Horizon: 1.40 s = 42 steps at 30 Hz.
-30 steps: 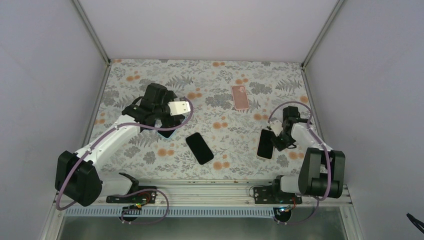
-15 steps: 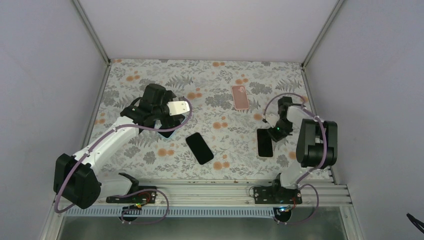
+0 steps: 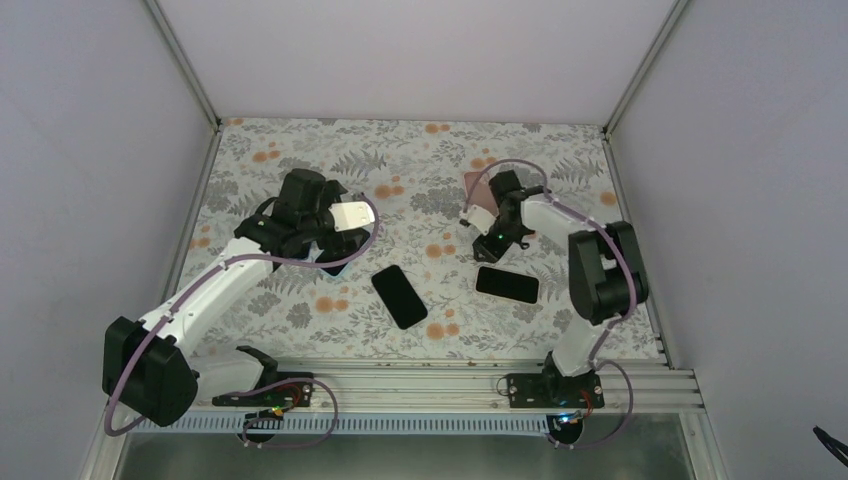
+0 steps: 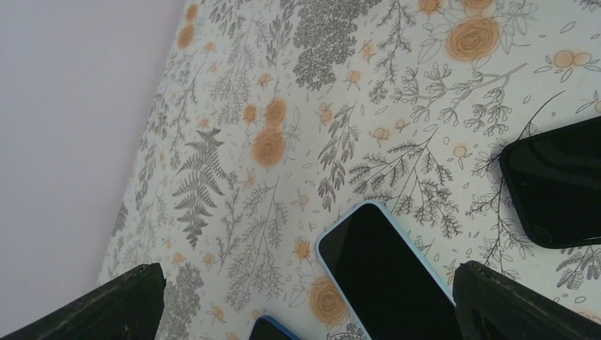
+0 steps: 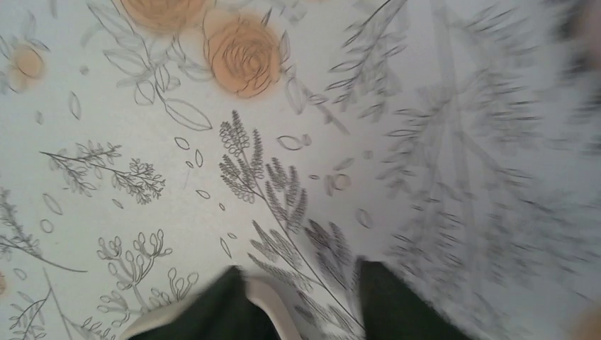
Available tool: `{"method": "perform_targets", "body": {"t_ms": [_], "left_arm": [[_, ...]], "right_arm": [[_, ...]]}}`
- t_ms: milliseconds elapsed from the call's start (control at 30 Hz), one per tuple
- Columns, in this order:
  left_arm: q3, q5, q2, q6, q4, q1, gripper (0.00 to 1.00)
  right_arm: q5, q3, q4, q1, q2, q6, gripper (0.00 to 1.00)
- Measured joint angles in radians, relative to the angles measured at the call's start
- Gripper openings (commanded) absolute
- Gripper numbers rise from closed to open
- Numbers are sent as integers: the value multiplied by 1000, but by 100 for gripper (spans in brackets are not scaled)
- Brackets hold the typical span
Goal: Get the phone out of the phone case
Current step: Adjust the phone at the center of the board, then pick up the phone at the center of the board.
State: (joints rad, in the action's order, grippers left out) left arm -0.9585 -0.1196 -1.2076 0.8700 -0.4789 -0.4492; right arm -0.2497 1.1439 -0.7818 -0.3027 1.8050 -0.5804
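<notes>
A phone in a cream phone case lies flat and screen up on the table, crosswise, right of centre. My right gripper hovers just behind it, apart from it. In the blurred right wrist view that gripper has its fingers a little apart with bare tablecloth between them. A corner of the cream case shows beside the left finger. My left gripper stands wide open well above a phone in a light blue case, which it does not touch.
A bare black phone lies at the table's centre and shows again as the black phone in the left wrist view. A pink case lies behind, partly under the right arm. A darker blue corner peeks in low.
The right arm swung from the right edge to the back middle. The cream-cased phone that lay lengthwise now lies crosswise on the table, and the arm's jaws have parted. The left arm barely moved.
</notes>
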Motion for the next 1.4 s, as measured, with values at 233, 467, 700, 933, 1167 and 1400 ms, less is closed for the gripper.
{"method": "perform_targets", "body": {"t_ms": [233, 467, 700, 933, 1167, 1400], "left_arm": [[17, 4, 10, 0, 21, 22, 100], [21, 4, 11, -1, 37, 31, 100], [21, 4, 8, -4, 37, 33, 100], [22, 4, 2, -11, 38, 33, 100], [32, 3, 2, -11, 42, 40, 100], [32, 2, 1, -11, 42, 43, 100]], "right_arm": [[-22, -73, -3, 24, -344, -177, 100], [-24, -287, -32, 23, -473, -388, 100], [-6, -431, -19, 35, -552, -515, 100], [0, -433, 45, 100, -506, -572, 100], [-1, -433, 48, 155, -424, -623, 100], [-18, -394, 42, 193, -363, -659, 100]]}}
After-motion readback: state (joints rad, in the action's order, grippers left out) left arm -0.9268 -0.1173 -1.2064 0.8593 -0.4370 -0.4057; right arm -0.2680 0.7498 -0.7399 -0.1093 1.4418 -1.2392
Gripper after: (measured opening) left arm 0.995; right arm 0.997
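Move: The phone in its case lies about 7 cm back and 5 cm to the right of the right hand, some 2 cm lower, its long side running left to right. The empty pink case lies about 15 cm ahead and 1 cm to the left of this hand. The black phone lies roughly 21 cm to its left and 10 cm back. From the left hand, the phone in its case is about 9 cm back, 40 cm right and 21 cm below. Lift the right gripper nearly 10 cm from beside the cased phone's left end, opening the nearly shut fingers wide. Swing it back about 10 cm while sinking again, turning the wrist some 25 degrees counter-clockwise, then ease right and slightly forward, lowering the open fingers to straddle the long edges of the phone's right half without closing. ##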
